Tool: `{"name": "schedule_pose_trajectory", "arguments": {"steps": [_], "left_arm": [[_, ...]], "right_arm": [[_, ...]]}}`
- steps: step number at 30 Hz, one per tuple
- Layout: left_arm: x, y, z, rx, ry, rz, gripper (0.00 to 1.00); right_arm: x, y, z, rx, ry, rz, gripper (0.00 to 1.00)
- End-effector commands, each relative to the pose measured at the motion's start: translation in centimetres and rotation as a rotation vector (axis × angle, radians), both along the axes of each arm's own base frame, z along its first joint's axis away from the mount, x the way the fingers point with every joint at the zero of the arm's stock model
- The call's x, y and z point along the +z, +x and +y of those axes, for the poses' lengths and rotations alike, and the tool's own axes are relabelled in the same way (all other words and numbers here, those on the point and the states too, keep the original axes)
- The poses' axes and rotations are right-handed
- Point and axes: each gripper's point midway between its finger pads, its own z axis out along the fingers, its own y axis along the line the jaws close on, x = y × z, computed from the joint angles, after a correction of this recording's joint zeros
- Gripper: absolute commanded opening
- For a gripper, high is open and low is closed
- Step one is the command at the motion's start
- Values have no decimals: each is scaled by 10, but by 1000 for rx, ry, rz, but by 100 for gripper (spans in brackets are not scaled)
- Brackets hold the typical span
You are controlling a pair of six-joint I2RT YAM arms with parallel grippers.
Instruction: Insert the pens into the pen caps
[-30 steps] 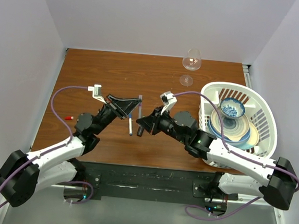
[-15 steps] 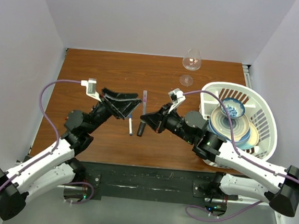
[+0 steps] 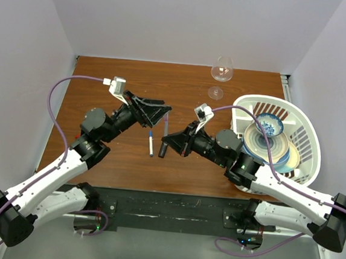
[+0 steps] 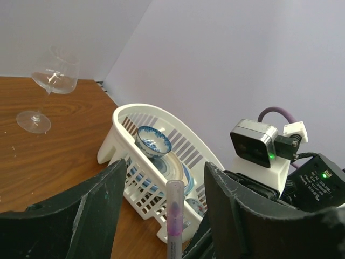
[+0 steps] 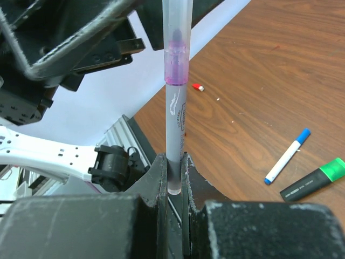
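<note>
My right gripper (image 5: 173,159) is shut on the lower end of a thin grey pen (image 5: 176,124) and holds it upright. A clear pale pink cap (image 5: 175,32) sits on the pen's tip. In the top view this pen (image 3: 166,126) rises from the right gripper (image 3: 168,140) toward my left gripper (image 3: 162,116). The left gripper (image 4: 161,216) is open, its fingers standing wide on either side of the capped pen end (image 4: 176,216) without touching it. On the table lie a white pen with blue caps (image 5: 287,156), a black marker with a green cap (image 5: 315,179) and a loose red cap (image 5: 198,87).
A white basket (image 3: 306,126) holding plates and a blue patterned bowl stands at the right side of the table, close behind my right arm. A wine glass (image 3: 221,70) stands at the far edge. The white pen (image 3: 151,143) lies well below both grippers.
The left gripper has opened and let go of the capped end of the pen, then shifted slightly up. The right gripper keeps its hold on the pen.
</note>
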Motion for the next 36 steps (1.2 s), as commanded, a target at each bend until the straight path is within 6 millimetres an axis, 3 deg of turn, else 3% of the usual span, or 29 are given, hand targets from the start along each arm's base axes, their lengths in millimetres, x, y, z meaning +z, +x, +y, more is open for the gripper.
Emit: {"name": "schedule_pose_trajectory", "arguments": {"steps": [1, 5, 9, 14, 21, 24, 25, 27, 28, 30, 36], "left_arm": [[20, -3, -2, -15, 25, -57, 61], [21, -5, -5, -34, 35, -58, 50], [8, -9, -12, -85, 68, -17, 23], [-17, -23, -21, -186, 93, 54, 1], [-51, -36, -18, -221, 141, 135, 0], [-80, -40, -22, -240, 147, 201, 0], [-101, -43, -23, -252, 162, 241, 0], [-123, -47, -25, -254, 195, 289, 0], [-135, -49, -24, -246, 208, 310, 0], [-139, -52, -24, -241, 203, 310, 0], [-175, -57, -30, -258, 238, 372, 0]], "right_arm": [[17, -5, -1, 21, 48, -37, 0], [16, -4, 0, 19, 45, -33, 0], [18, -1, -1, 4, 43, -39, 0], [32, 8, 1, -24, 36, -73, 0], [55, 26, -3, -105, -6, -157, 0], [84, 35, -6, -149, 5, -224, 0], [89, 41, -9, -179, 3, -238, 0], [104, 48, -12, -220, -7, -278, 0], [101, 56, -10, -236, -32, -281, 0], [114, 65, -12, -256, -44, -305, 0], [126, 96, -4, -279, -68, -340, 0]]}}
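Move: Between the left hand's still-open fingers sits the clear-and-pink pen cap, its middle about 2 cm back, 1 cm to the right and 2 cm below. The right hand already grips the bare lower end of the forward-leaning pen, so the cap is some 4 cm ahead and 6 cm above it, neither left nor right. On the table some 29 cm below the right hand lie the green-capped marker, about 9 cm ahead and 2 cm left, and the blue pen, 10 cm ahead and 6 cm left. Closing on the cap's top end while easing about 1 cm back and to the right, the left fingers take hold of it. Then both hands sink together with cap and pen between them, the left some 6 cm, quickest at the end; the right keeps its pinch on the pen's lower end, drops almost as far, slides about 3 cm forward and tips its fingers down by 25 to 30 degrees. ##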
